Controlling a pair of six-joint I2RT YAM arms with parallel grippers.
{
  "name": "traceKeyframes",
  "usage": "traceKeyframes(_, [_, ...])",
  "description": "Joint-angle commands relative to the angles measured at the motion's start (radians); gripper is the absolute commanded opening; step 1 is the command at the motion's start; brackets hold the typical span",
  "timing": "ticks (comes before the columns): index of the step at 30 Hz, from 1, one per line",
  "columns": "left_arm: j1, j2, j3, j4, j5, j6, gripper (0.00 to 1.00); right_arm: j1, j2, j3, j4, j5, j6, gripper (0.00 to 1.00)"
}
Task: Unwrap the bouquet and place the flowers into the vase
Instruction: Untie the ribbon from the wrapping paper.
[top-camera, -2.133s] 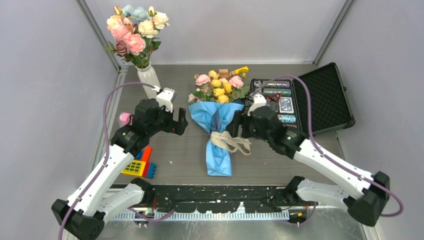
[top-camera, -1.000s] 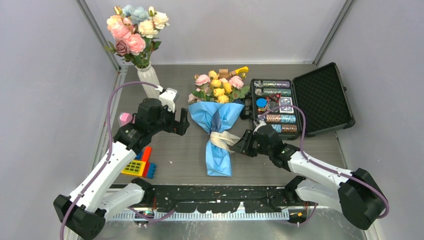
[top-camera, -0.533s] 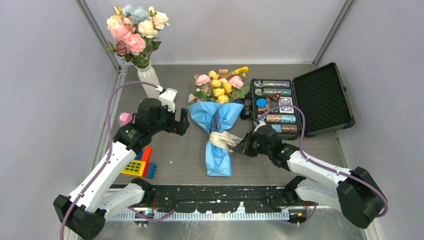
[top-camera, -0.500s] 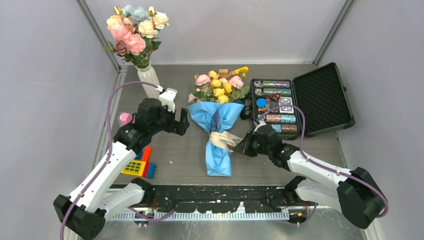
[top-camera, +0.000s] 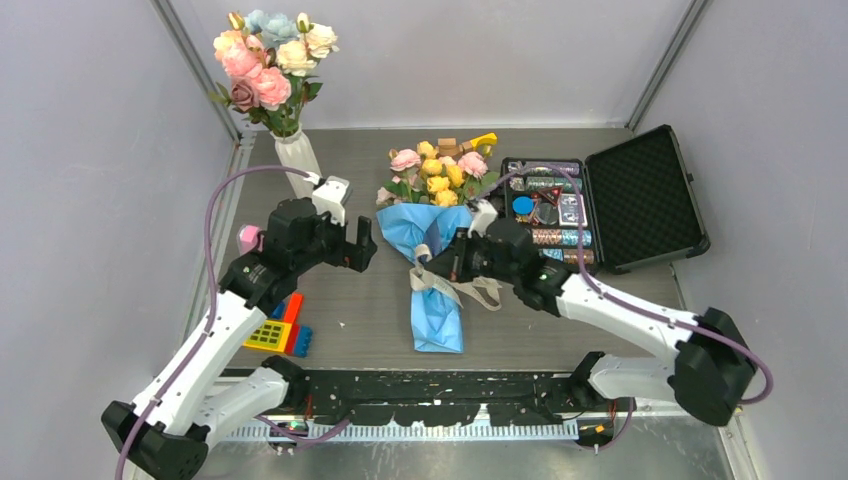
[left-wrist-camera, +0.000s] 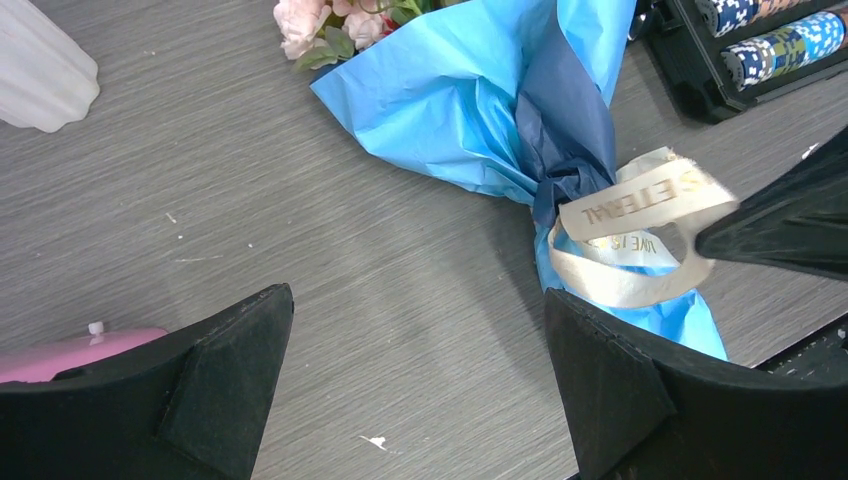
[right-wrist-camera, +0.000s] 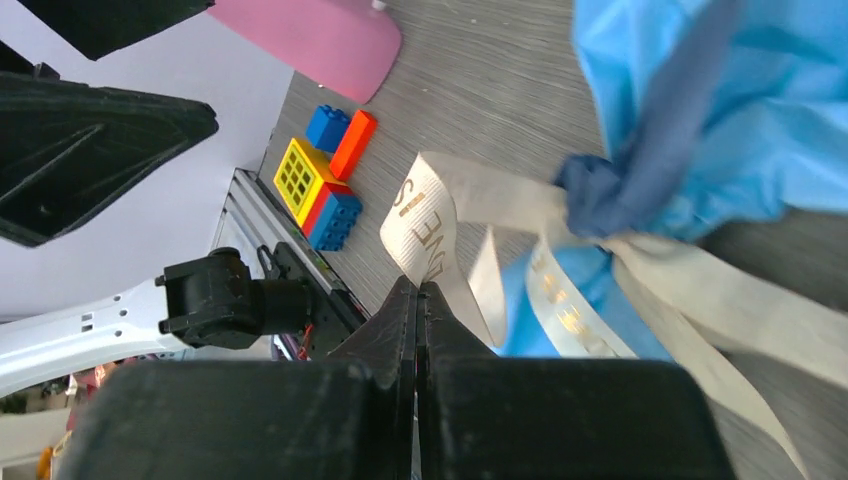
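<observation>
The bouquet (top-camera: 436, 262) lies mid-table in crinkled blue paper (left-wrist-camera: 470, 100), its yellow and pink flowers (top-camera: 440, 172) pointing away from the arms. A cream ribbon (left-wrist-camera: 640, 200) is tied round its neck. My right gripper (top-camera: 426, 263) hangs over that neck, shut on a ribbon end (right-wrist-camera: 425, 225), which runs into its pinched tips (right-wrist-camera: 417, 288). My left gripper (top-camera: 360, 246) hovers to the left of the wrap, open and holding nothing (left-wrist-camera: 415, 310). The white ribbed vase (top-camera: 298, 162) stands at the back left and holds bigger pink, white and pale-blue blooms (top-camera: 270, 55).
An open black case (top-camera: 645, 195) with rows of chips (top-camera: 548, 210) sits to the right of the flowers. A pink block (top-camera: 248, 238) and toy bricks (top-camera: 282, 330) lie near the left arm. Small wooden and yellow pieces (top-camera: 470, 143) sit behind the flowers.
My right gripper closed on the ribbon at the bouquet's right side. It then moved up and left over the neck, drawing the ribbon with it. The left arm barely moved.
</observation>
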Motion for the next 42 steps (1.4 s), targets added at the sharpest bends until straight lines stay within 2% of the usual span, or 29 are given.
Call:
traceKeyframes(1, [0.002,-0.040,-0.007,0.041,-0.027,-0.015,0.98,0.053,0.135,0.084,0.165,-0.003,-0.033,0.00])
traceKeyframes(6, [0.002,-0.055,-0.009,0.038,-0.110,-0.022,0.98,0.130,0.327,0.195,0.265,0.001,-0.035,0.00])
traceKeyframes(13, [0.002,-0.071,-0.015,0.041,-0.143,-0.019,0.98,0.203,0.506,0.329,0.252,0.016,-0.114,0.02])
traceKeyframes(15, [0.002,-0.067,-0.014,0.040,-0.152,-0.018,0.98,0.214,0.515,0.363,0.215,0.026,-0.135,0.15])
traceKeyframes(16, [0.002,-0.067,-0.014,0.039,-0.156,-0.018,0.98,0.214,0.513,0.363,0.199,0.028,-0.142,0.30])
traceKeyframes(17, [0.002,-0.066,-0.014,0.038,-0.158,-0.018,0.98,0.216,0.502,0.358,0.193,0.034,-0.145,0.37])
traceKeyframes(18, [0.002,-0.065,-0.014,0.038,-0.159,-0.018,0.98,0.216,0.484,0.354,0.182,0.044,-0.153,0.50])
traceKeyframes(19, [0.002,-0.065,-0.014,0.038,-0.160,-0.018,0.98,0.216,0.472,0.344,0.166,0.051,-0.156,0.58])
traceKeyframes(25, [0.000,-0.065,-0.029,0.068,-0.062,-0.011,0.98,0.215,0.309,0.296,-0.002,0.142,-0.207,0.73])
traceKeyframes(30, [-0.001,-0.042,-0.026,0.062,-0.065,-0.011,0.98,0.202,0.128,0.246,-0.185,0.262,-0.217,0.79])
traceKeyframes(32, [-0.001,-0.038,-0.025,0.061,-0.069,-0.011,0.98,0.174,0.060,0.203,-0.227,0.258,-0.182,0.80])
traceKeyframes(37, [-0.001,-0.030,-0.028,0.061,-0.073,-0.011,0.98,0.066,-0.111,0.010,-0.202,0.099,-0.066,0.80])
traceKeyframes(42, [-0.001,-0.021,-0.029,0.061,-0.077,-0.011,0.98,-0.028,-0.231,-0.183,-0.073,-0.022,0.050,0.81])
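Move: The right hand already holds a ribbon loop. It is to be laid on the bare table left of the knot, about 8 cm left, 1 ahead and 15 below. The ribbon knot lies roughly 3 cm ahead, 2 right and 11 below; the bouquet flowers some 21 cm ahead, 2 right and 12 down; the chip case 14 ahead, 22 right and 14 down. From the left hand that table patch is about 3 cm right, 2 back and 20 below. The ribbon loop, still pinched, is drawn left across the wrapped stems by the right hand, about 13 cm and some 5 cm down, until the fingers open and let go of it. The empty, open hand then swings back right some 17 cm in an arc, up over the knot and down towards the ribbon ends on its right side. The left hand stays open, edging 2 cm left and partly back. ##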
